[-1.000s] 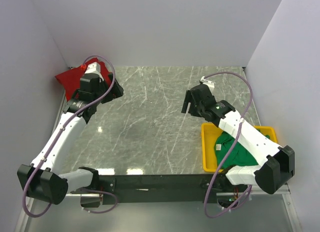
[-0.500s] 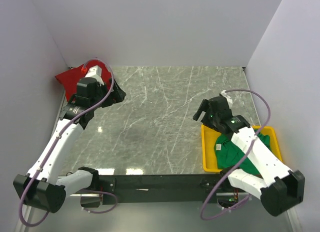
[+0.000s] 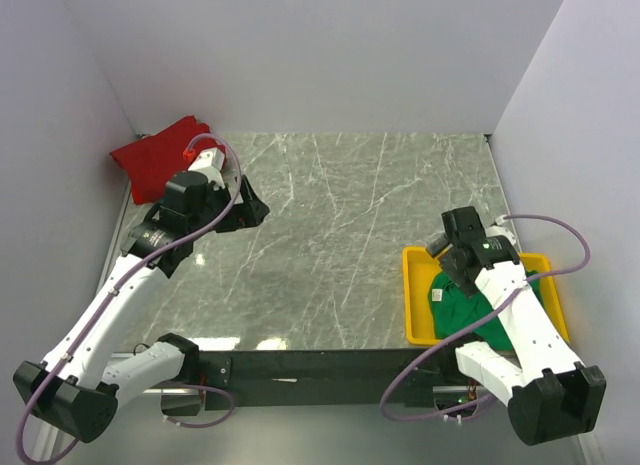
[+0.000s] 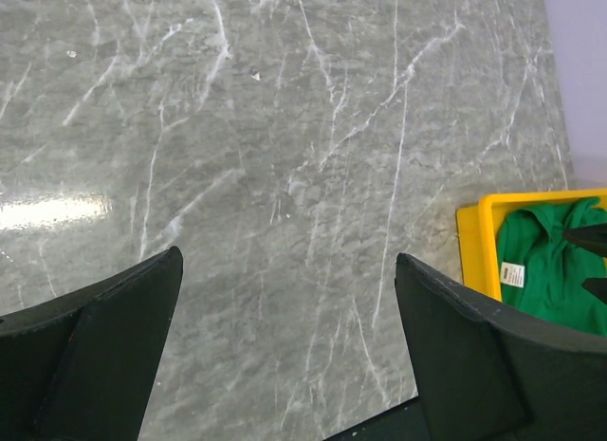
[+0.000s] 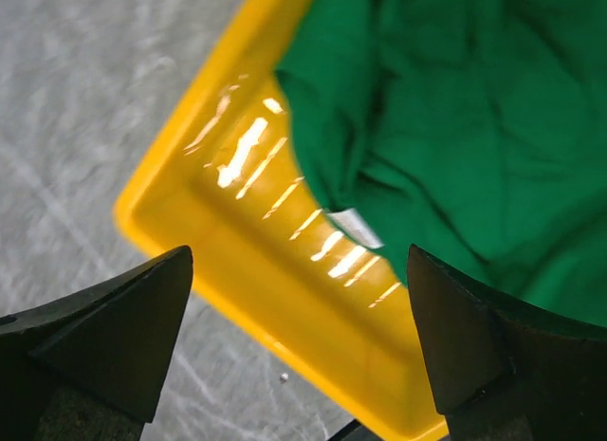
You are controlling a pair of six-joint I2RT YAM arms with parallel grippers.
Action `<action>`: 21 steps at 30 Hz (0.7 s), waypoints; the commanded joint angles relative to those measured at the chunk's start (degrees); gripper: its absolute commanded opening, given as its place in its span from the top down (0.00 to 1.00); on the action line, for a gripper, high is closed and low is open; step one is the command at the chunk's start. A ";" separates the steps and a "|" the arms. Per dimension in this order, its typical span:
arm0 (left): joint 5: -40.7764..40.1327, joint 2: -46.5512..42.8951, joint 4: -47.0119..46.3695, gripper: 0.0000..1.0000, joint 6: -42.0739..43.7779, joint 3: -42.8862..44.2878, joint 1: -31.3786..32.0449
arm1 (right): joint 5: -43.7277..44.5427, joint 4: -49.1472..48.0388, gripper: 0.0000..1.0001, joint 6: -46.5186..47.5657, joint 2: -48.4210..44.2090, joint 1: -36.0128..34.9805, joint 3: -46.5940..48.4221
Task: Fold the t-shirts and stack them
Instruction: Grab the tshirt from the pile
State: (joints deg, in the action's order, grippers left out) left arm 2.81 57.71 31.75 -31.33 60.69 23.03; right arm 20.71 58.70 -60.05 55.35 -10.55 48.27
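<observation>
The red t-shirt (image 3: 155, 157) lies folded at the table's far left corner. Bunched in the yellow tray (image 3: 414, 297) is the green t-shirt (image 3: 462, 307), its white neck label (image 5: 355, 228) showing in the right wrist view. My left gripper (image 3: 250, 207) hangs open and holds nothing over bare marble, a little right of the red shirt. My right gripper (image 3: 445, 247) is open over the tray's far left corner. In its own view the tray wall (image 5: 247, 270) and the green t-shirt (image 5: 455, 109) lie below the spread fingers, and nothing is held.
The marble tabletop (image 3: 340, 225) stretches between the two arms. White walls close the back and both sides. The left wrist view looks across the marble to the yellow tray (image 4: 471, 244) and the green t-shirt (image 4: 550, 266) at its right edge.
The left arm has come off the red shirt, moving right and nearer. The right arm has swung right and nearer, from just beyond the tray to above the tray's corner.
</observation>
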 commanded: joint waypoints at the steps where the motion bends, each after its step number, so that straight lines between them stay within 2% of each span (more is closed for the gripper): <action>1: 1.32 -2.60 -1.07 0.01 -1.36 -0.21 0.61 | 4.52 4.59 0.00 -5.60 0.11 1.75 -2.03; 5: 0.97 -4.36 -1.16 0.01 -2.07 -2.41 0.79 | 0.05 -0.77 0.00 -5.60 -0.25 4.38 -7.83; 9: 0.53 -5.94 -0.72 0.01 -2.86 -2.94 0.79 | -0.32 -4.20 0.00 -5.34 2.30 6.24 -12.66; 21: -1.05 -4.89 -0.72 0.01 -1.45 -2.94 0.79 | -0.75 -11.23 0.00 -2.79 4.50 8.43 -16.36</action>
State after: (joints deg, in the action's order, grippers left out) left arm 2.55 52.42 32.01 -33.61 57.45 23.62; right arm 19.27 50.74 -62.96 59.16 -3.07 33.06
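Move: The green t-shirt's middle lies about 6 cm back and 10 cm right of the right hand, some 10 cm below. Its white label is nearly beneath that hand, about 4 cm back and 1 cm left; the yellow tray holding it centres roughly 5 cm back and 10 cm right. From the left hand, the shirt is about 54 cm right, 14 cm back, 25 cm down. Right hand sinks about 9 cm into the tray and draws back towards the green shirt's label end, fingers wide open. ##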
